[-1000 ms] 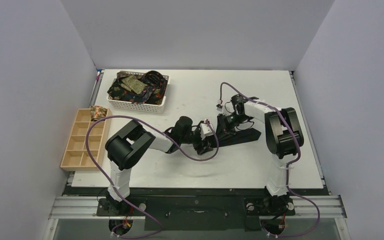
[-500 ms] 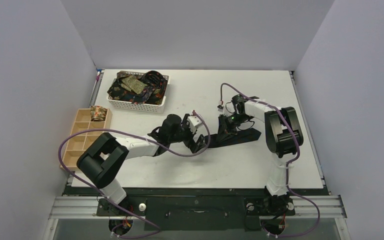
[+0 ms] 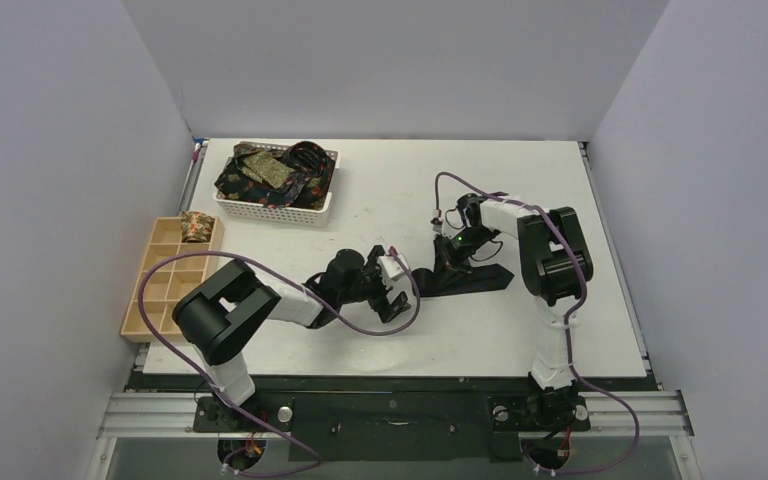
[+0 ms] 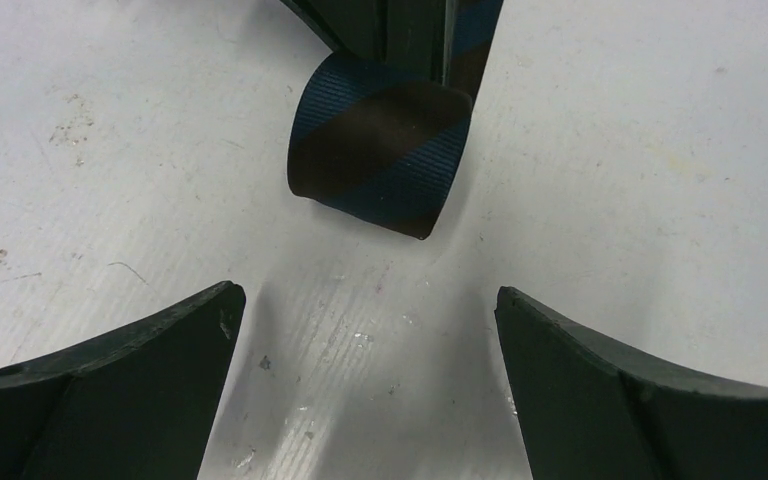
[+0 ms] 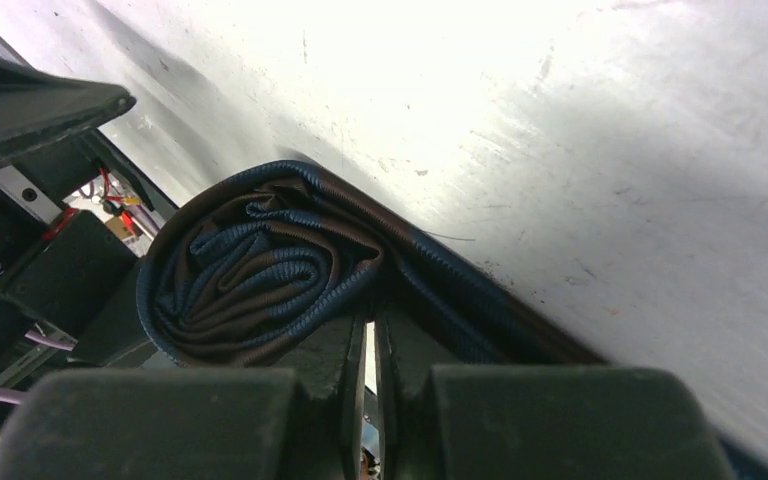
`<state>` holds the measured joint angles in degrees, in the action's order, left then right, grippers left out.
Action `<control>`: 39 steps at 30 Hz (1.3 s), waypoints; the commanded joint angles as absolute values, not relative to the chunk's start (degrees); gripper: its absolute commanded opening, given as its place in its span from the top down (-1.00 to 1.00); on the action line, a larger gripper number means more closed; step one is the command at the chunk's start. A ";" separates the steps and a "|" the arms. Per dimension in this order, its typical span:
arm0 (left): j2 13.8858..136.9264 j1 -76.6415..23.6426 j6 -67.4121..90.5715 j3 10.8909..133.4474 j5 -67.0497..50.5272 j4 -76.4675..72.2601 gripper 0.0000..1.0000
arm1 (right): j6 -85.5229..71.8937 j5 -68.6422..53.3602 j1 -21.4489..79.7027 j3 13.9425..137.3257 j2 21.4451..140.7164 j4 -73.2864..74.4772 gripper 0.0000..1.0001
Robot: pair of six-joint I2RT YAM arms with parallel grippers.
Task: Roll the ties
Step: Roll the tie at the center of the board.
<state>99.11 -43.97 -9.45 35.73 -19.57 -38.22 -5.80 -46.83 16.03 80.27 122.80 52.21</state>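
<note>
A dark tie with blue and brown stripes (image 3: 465, 279) lies flat on the white table, its left end wound into a small roll (image 4: 380, 155). In the right wrist view the roll (image 5: 250, 270) sits just left of my right gripper (image 5: 370, 320). That gripper is shut, its tips pressed against the tie where the roll meets the flat strip, with only a thin slit between its fingers. My left gripper (image 4: 365, 295) stands wide open just short of the roll, nothing between its fingers (image 4: 110, 390). From above, the left gripper (image 3: 397, 300) is to the near left of the right gripper (image 3: 447, 255).
A white lattice basket (image 3: 278, 208) at the back left holds several loose patterned ties (image 3: 265, 170). A pale wooden compartment tray (image 3: 165, 295) lies at the left edge with one patterned rolled tie (image 3: 195, 226) in its far compartment.
My left gripper has opened wide and drawn back slightly from the roll to the left. The right gripper has barely moved.
</note>
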 commanded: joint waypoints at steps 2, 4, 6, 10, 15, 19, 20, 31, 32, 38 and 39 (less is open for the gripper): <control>102.98 -43.93 -12.21 38.90 -23.45 -45.58 -0.94 | -2.70 -24.59 18.60 76.84 128.09 46.19 1.00; 104.36 -43.95 -11.15 39.42 -24.37 -47.17 -0.96 | -2.45 -24.30 19.39 77.12 127.68 46.06 1.00; 105.34 -43.97 -10.08 39.94 -24.67 -48.91 -0.97 | -1.64 -24.04 20.53 77.49 127.06 46.11 1.00; 107.16 -44.00 -9.48 40.40 -26.23 -51.53 -0.99 | 0.82 -25.22 23.08 78.55 126.87 46.75 1.00; 109.92 -44.09 -9.75 42.10 -28.52 -52.81 -0.88 | 1.68 -26.83 24.99 80.45 127.45 47.25 1.00; 111.96 -44.09 -10.11 43.69 -30.23 -49.72 -0.34 | 0.51 -28.16 25.20 80.84 127.38 46.65 1.00; 112.19 -43.94 -10.15 43.55 -29.93 -49.21 -0.27 | 0.39 -28.75 25.08 80.76 126.94 46.49 1.00; 112.72 -42.56 -17.21 40.49 -28.98 -38.47 0.17 | -1.75 -40.59 15.50 75.30 114.13 45.22 0.18; 112.69 -42.57 -17.64 40.77 -29.46 -38.00 0.17 | -1.38 -41.39 15.08 74.66 113.05 45.63 0.10; 112.75 -42.63 -18.19 42.55 -31.41 -34.76 0.14 | -2.70 -45.97 17.25 73.93 107.03 45.38 -0.09; 112.67 -42.67 -18.15 42.59 -31.80 -34.44 0.14 | -3.06 -45.75 17.81 74.14 106.76 45.10 -0.10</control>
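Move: About 6 cm to the left hand's right, 2 cm ahead and 3 cm below its wide-open fingers sits the rolled-up end of the tie. From the right hand, whose shut fingertips are at the roll's far side from the left gripper, that roll lies some 3 cm left, 1 cm back and 1 cm lower. The middle of the flat tail is about 7 cm to the right hand's right, straight level with it, and 2 cm below. Pushing with shut fingertips, the right hand drives the roll about 3 cm left and 2.5 cm back, towards the left gripper. The left hand meanwhile goes some 4 cm right and 2 cm down, turning slightly clockwise, and closes to a little under half open, pinching the roll. The right hand then opens halfway, comes free and backs off up, right and forward over the tail. ##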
